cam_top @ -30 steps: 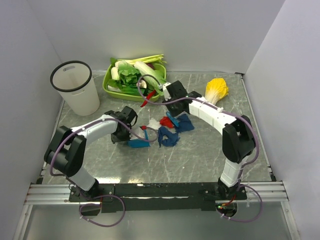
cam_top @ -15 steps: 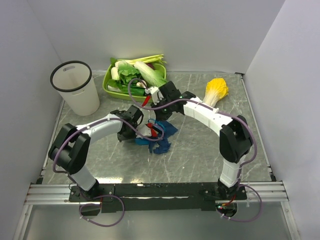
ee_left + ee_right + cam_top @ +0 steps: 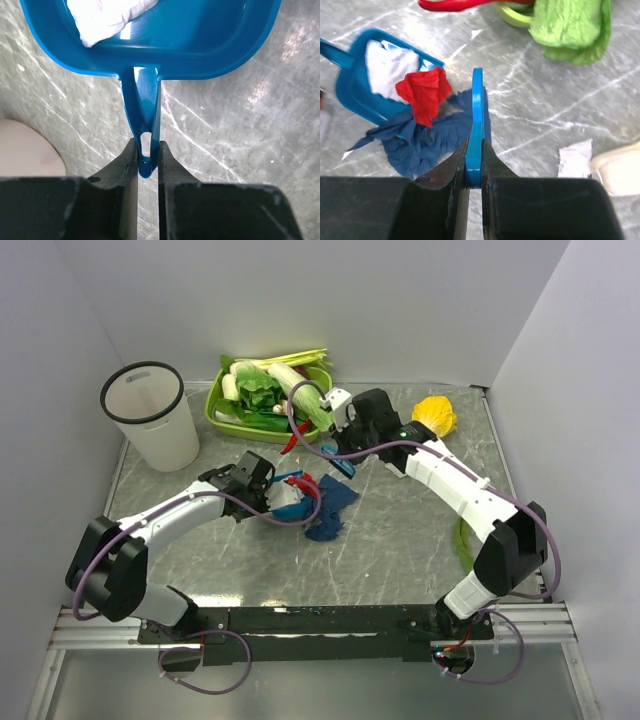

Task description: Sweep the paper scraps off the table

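My left gripper [image 3: 268, 488] [image 3: 147, 155] is shut on the handle of the light-blue dustpan [image 3: 290, 496] [image 3: 200, 35], which rests on the table [image 3: 400, 540]. A white paper scrap [image 3: 107, 15] [image 3: 390, 67] lies inside the pan. A red scrap [image 3: 309, 485] [image 3: 425, 90] sits at the pan's mouth on top of crumpled dark blue scraps [image 3: 330, 512] [image 3: 420, 145]. My right gripper [image 3: 347, 452] [image 3: 475, 167] is shut on a flat blue brush handle [image 3: 477, 120], just right of that pile. Another white scrap [image 3: 575, 157] lies apart, to the right.
A white bin [image 3: 150, 415] with a black rim stands at the back left. The lime-green tray [image 3: 222, 412] of leafy vegetables is at the back, with a red chili [image 3: 295, 437] in front of it. A yellow cabbage [image 3: 432, 412] lies back right. White walls surround the table.
The dustpan has slid slightly right, up to the pile. The right gripper swept the scraps left against the pan, then rose. Red and white scraps now sit at or in the pan.
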You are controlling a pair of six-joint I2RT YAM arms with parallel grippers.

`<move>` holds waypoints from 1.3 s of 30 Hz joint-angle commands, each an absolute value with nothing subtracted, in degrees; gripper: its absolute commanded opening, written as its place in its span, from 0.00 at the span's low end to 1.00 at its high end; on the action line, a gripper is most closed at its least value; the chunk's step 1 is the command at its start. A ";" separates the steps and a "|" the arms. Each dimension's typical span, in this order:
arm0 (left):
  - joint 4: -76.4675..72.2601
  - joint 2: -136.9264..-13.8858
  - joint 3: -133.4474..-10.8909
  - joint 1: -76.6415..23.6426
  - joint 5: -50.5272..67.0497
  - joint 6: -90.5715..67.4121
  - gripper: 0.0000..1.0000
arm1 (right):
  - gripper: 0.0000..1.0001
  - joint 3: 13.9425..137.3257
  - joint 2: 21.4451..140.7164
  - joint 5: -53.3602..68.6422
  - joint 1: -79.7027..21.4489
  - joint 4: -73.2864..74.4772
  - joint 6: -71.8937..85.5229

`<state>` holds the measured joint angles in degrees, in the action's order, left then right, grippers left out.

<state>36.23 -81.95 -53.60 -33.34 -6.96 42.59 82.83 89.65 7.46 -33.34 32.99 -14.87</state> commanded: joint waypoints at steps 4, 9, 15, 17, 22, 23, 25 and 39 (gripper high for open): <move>43.76 -77.26 -50.19 -30.50 -8.00 46.39 0.01 | 0.00 75.59 82.62 5.18 -32.52 37.61 -15.20; 50.52 -73.22 -46.77 -30.32 -8.35 52.10 0.01 | 0.00 71.90 79.54 7.03 -32.52 40.51 -15.03; 52.82 -76.19 -46.84 -30.67 -8.44 52.13 0.01 | 0.00 69.26 79.89 11.07 -33.22 43.50 -12.66; 53.09 -78.30 -47.81 -31.55 -8.09 51.07 0.01 | 0.00 68.82 81.21 11.69 -34.44 44.29 -12.66; 52.30 -81.12 -49.66 -34.10 -7.65 48.78 0.01 | 0.00 70.31 86.73 14.59 -36.12 44.82 -11.87; 52.03 -82.08 -49.66 -35.15 -7.56 48.52 0.01 | 0.00 72.05 87.79 15.20 -36.47 44.82 -11.87; 51.68 -83.49 -50.27 -36.03 -7.30 47.38 0.01 | 0.00 75.91 91.21 17.48 -37.44 45.26 -11.78; 45.36 -87.80 -54.32 -37.79 -1.32 38.15 0.01 | 0.00 89.48 100.55 29.89 -38.15 47.73 -11.87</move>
<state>48.42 -87.90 -53.54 -37.60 -3.73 41.80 88.86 101.69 27.55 -38.11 46.19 -11.66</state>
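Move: The nearer blue scrap lies some 12 cm back and 5 cm left of the right hand, which holds the brush about 20 cm above it; the farther blue scrap is 2 cm back, 1 cm left, the red scrap on the pan's lip 1 cm back, 10 cm left. From the left hand, gripping the dustpan's handle, the nearer blue is 4 cm back, 18 cm right, and the dustpan's tray 2 cm ahead, 10 cm right. The left hand, still gripping the dustpan, swings it about 7 cm back and left while lowering it nearly 4 cm, then brings it right again towards the nearer blue scrap, fingers tipping more steeply down. The right hand keeps the brush, drawing it some 10 cm back, down and slightly right, then sweeps left towards the pan, rising as it tips and turns counter-clockwise. ##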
